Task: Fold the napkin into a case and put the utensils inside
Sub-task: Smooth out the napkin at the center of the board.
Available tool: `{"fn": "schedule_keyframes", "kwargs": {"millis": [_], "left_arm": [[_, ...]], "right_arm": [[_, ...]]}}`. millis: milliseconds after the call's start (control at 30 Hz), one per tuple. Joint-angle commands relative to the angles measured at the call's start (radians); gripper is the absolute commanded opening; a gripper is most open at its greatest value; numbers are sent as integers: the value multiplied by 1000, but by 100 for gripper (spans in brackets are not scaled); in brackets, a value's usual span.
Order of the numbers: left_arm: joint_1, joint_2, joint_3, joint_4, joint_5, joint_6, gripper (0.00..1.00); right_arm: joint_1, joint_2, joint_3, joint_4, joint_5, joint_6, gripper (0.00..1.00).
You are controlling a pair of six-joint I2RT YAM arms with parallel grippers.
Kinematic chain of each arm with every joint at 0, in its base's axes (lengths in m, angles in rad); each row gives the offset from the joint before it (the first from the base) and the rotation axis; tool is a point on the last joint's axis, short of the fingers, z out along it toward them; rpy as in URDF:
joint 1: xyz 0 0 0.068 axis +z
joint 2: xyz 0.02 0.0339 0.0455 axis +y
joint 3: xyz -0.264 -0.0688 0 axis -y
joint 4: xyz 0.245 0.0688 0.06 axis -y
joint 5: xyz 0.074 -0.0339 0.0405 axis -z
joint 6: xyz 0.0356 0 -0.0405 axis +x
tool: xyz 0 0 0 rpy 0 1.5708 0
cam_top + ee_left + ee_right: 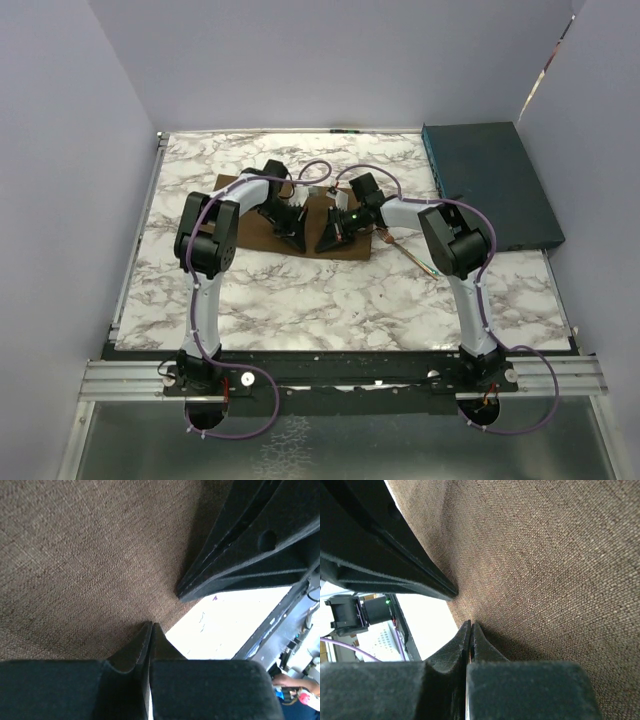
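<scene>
The brown napkin [258, 232] lies flat on the marble table, in the middle toward the back. My left gripper [293, 238] and right gripper [326, 240] point down side by side at its near edge, tips close together. In the left wrist view the left gripper [151, 625] is shut, its tips resting near the napkin's [90, 555] edge. In the right wrist view the right gripper [470, 624] is shut in the same way on the napkin [545, 560]. The copper fork [400, 246] lies on the table just right of the napkin, partly under my right arm.
A dark teal flat box [490, 185] lies at the back right against the wall. Purple walls close in the table at the left, back and right. The white marble table [330, 300] stretches in front of the napkin to the arm bases.
</scene>
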Motion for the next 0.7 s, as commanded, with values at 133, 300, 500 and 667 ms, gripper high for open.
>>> {"fn": "schedule_keyframes", "kwargs": {"millis": [133,300,500,667], "left_arm": [[125,44,33,-179,1,143,0],[228,31,30,-215,-75,170,0],[294,17,35,-215,-155,163,0],[358,3,30,-197,-221,139,0]], "right_arm": [[-12,29,-43,-129,144,-77,1],[-18,24,-47,-133,151,-85,1],[-19,21,-55,-129,150,-85,1],[-19,12,-66,-127,152,-87,1]]}}
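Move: Just off the left fingertips, the napkin's near left corner lies some 25 cm to the left and about 2 cm farther out, level with the fingers; the napkin's middle is roughly 9 cm ahead and 3 cm left. From the right fingertips, that corner is about 30 cm left and 2 cm ahead, the napkin's middle 9 cm ahead and 8 cm left, and the fork some 24 cm right and 1 cm back. Sweeping outward with shut fingertips still on the cloth, the left hand slides about 13 cm left along the napkin's near edge, towards its near left corner, ending about 1 cm farther forward as the wrist turns some 10 degrees counter-clockwise. The right hand stays put, its closed tips still resting on the same edge. ##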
